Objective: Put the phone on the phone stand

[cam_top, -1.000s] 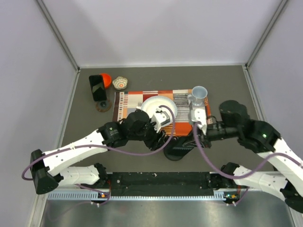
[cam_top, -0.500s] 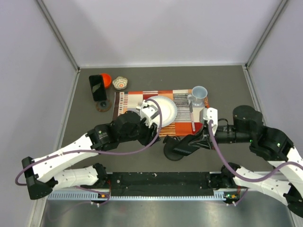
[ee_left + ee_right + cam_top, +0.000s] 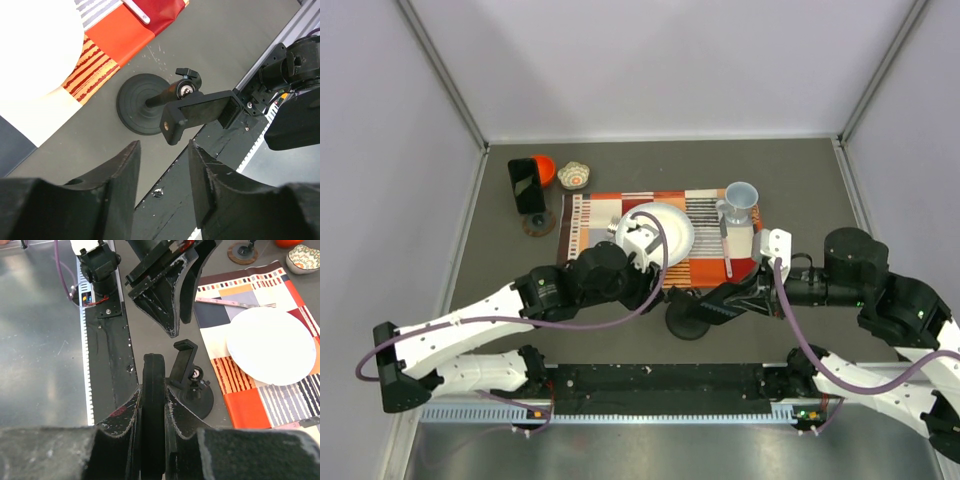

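The phone [image 3: 153,390] is a thin black slab seen edge-on, with my right gripper [image 3: 153,391] shut on it. In the top view that gripper [image 3: 728,302] hovers at the front, well to the right of the phone stand [image 3: 536,222]. The stand has a round brown disc base and a dark tilted plate, and it sits at the far left; its base [image 3: 243,253] also shows in the right wrist view. My left gripper [image 3: 163,150] is open with nothing between its fingers. It hangs over the front of the table [image 3: 655,288], facing the right gripper.
A black round-based post with a clamp head [image 3: 685,322] [image 3: 145,102] stands just below the two grippers. Behind it a striped mat [image 3: 590,225] carries a white plate [image 3: 665,228], a cup [image 3: 740,200] and a utensil. An orange bowl [image 3: 544,168] and a patterned bowl [image 3: 574,177] sit beside the phone stand.
The right gripper has barely moved above the black clamp post, phone still held. The left arm shifted slightly; its jaws stay open.
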Robot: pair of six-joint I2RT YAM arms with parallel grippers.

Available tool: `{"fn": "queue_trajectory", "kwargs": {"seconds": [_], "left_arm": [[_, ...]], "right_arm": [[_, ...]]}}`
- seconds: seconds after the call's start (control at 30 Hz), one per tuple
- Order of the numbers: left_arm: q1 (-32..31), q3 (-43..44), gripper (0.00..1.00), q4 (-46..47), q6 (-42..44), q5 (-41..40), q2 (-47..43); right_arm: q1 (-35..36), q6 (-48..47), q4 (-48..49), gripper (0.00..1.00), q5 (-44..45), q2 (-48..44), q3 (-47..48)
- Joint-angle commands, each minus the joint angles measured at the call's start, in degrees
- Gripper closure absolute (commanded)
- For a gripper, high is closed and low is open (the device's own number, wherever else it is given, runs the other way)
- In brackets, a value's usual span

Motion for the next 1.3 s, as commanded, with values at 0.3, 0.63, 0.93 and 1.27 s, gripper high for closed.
{"fn": "queue_trajectory", "kwargs": {"seconds": [0.3, 0.63, 0.93, 1.27], "left_arm": [[-2.6, 2.7, 0.60, 3.9, -0.1, -3.8, 4.2], [-3.2, 3.2, 0.57, 4.5, 0.3, -3.5, 5.3], [-3.6, 3.2, 0.67, 4.7, 0.6, -4.5, 6.3], [-3.6, 3.1, 0.77, 5.3, 1.2, -4.7, 7.4]], "right_arm": [[0.4, -0.2, 4.3, 1.00, 0.0, -0.5, 2.7], [0.6, -0.2, 4.3, 1.00, -0.8, 0.3, 2.3], [0.5, -0.2, 4.4, 1.00, -1.6, 1.3, 2.5], [0.6, -0.9, 4.8, 1.00, -3.2, 2.4, 2.2]]}}
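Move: The raised end of the phone stand's clamp lies about 4 cm to the left hand's right, level in forward reach and some 3 cm below it; the stand's base is about 7 cm to the right, straight across, 22 cm down. The plate lies some 20 cm ahead, 2 cm left. The phone is about 13 cm right, 4 cm back and 7 cm higher. From the right hand, the clamp end lies roughly 14 cm left, 3 cm ahead, 13 cm below. The raised end of the stand's clamp is taken between the left fingertips: the left hand eases right and down by about 2.5 cm each way, barely turning, while its half-open fingers draw in around that end until they meet it. The right hand stays almost in place off to the right, still gripping the phone by one end. ##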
